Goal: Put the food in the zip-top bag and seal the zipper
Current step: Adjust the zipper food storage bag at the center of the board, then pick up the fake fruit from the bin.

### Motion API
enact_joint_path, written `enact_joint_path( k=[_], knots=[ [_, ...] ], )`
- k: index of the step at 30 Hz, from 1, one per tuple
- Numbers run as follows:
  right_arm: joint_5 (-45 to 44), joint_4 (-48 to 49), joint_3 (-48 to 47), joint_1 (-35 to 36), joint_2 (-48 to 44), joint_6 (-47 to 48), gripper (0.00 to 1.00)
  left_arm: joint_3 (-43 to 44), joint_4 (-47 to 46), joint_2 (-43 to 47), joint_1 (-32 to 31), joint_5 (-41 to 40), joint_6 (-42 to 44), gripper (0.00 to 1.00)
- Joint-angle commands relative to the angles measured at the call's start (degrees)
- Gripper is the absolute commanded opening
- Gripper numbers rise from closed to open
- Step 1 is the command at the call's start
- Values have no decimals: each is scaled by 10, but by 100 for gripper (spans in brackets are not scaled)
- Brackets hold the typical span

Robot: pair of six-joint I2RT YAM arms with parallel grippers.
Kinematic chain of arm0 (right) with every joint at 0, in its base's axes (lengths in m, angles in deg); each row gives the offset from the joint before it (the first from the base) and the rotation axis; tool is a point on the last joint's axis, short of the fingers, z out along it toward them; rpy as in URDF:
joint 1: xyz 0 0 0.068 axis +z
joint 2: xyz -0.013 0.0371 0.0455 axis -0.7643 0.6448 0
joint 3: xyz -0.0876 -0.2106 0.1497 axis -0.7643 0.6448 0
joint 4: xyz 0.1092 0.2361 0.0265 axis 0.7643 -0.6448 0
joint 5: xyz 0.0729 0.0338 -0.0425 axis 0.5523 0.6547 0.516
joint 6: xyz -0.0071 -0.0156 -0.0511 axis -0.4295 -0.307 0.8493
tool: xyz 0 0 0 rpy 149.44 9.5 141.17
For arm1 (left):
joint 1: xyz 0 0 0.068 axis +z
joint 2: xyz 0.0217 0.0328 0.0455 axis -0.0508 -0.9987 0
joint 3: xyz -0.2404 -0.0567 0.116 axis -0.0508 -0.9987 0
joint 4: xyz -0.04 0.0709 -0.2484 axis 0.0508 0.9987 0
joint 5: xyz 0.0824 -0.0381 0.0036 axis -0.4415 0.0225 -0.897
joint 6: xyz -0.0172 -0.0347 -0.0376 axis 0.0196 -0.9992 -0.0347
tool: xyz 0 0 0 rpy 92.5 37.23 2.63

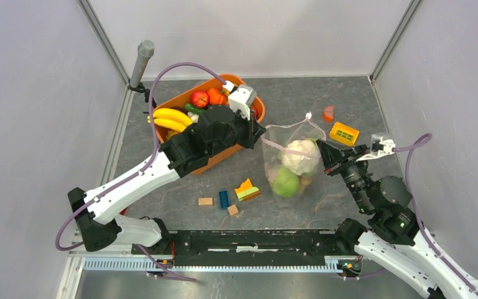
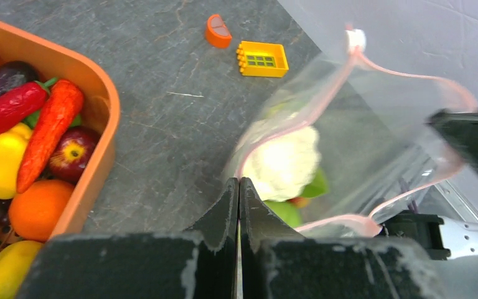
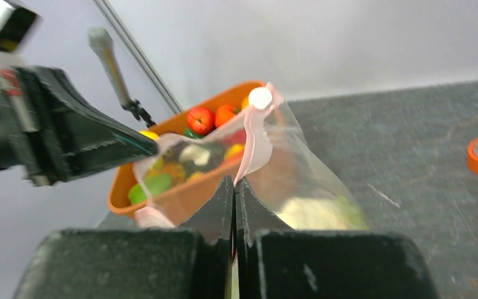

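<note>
The clear zip-top bag (image 1: pixel 289 140) is held up between both arms, mouth gaping. Inside lie a white cauliflower (image 1: pixel 300 156) and a green cabbage (image 1: pixel 285 184). My left gripper (image 1: pixel 262 132) is shut on the left side of the pink zipper (image 2: pixel 323 93), which runs into the jaw tips (image 2: pixel 239 180). My right gripper (image 1: pixel 319 147) is shut on the opposite side of the strip (image 3: pixel 249 149). The white slider (image 2: pixel 355 38) sits at the far end of the mouth. More food, bananas (image 1: pixel 172 118), a tomato (image 1: pixel 200 98) and an orange (image 2: pixel 40 208), lies in the orange tub (image 2: pixel 109 106).
A yellow block (image 1: pixel 343 133) and an orange half-disc (image 1: pixel 328 113) lie beyond the bag. Small building blocks (image 1: pixel 224 199) are scattered in front of the tub. A grey pole (image 1: pixel 141 62) stands at the back left corner. White walls close in on three sides.
</note>
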Motion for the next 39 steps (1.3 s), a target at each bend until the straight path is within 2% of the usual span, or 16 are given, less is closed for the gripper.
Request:
enact_joint_path(
  k=[1,3,6,11,13,18,20,23,27,29,32,39],
  knots=[
    [49,130,-60,1,1,46,0,6,-44,-2,23,52,6,2],
    [73,127,-74,1,18,47,0,14,-44,-14,23,59,6,2],
    [63,81,-67,1,53,29,0,1,-40,-35,25,45,4,2],
    [-5,46,15,1,93,-46,0,-88,-61,-42,44,23,-35,2],
    [-2,56,29,1,100,-50,0,-116,-64,-28,48,26,-50,2],
    [-1,72,9,1,116,-33,0,-140,-69,20,50,30,-47,27],
    [-1,76,3,1,119,-28,0,-131,-57,33,50,27,-42,52],
    [4,86,0,1,121,-26,0,-124,-46,54,50,24,-33,60],
    [5,88,6,1,115,-21,0,-111,-13,78,50,19,-19,83],
    [3,95,12,1,107,-15,0,-107,5,100,50,8,-18,87],
    [1,113,24,1,97,-5,0,-120,13,141,50,-29,-21,100],
    [19,102,19,1,81,9,0,-125,49,165,50,-121,-27,100]
  ],
)
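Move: Both hands pinch the zip bag's rim, with its loaded middle hanging about 13 cm below them: some 10 cm right of the left hand and 1 cm back, and roughly 5 cm left of the right hand and 3 cm ahead. From the left hand, the toy sandwich is about 4 cm ahead, 3 cm left and 32 cm below; the orange basket is some 26 cm ahead, 17 cm left and 27 cm lower. Still pinching the bag's rim, the left hand drops about 12 cm towards the board, tips dipping some 15 degrees, then opens wide to let the rim go, climbs back and draws left from the bag. The right hand keeps its pinch throughout: up 5 cm, down about 12 while easing forward and left, then up slightly. ##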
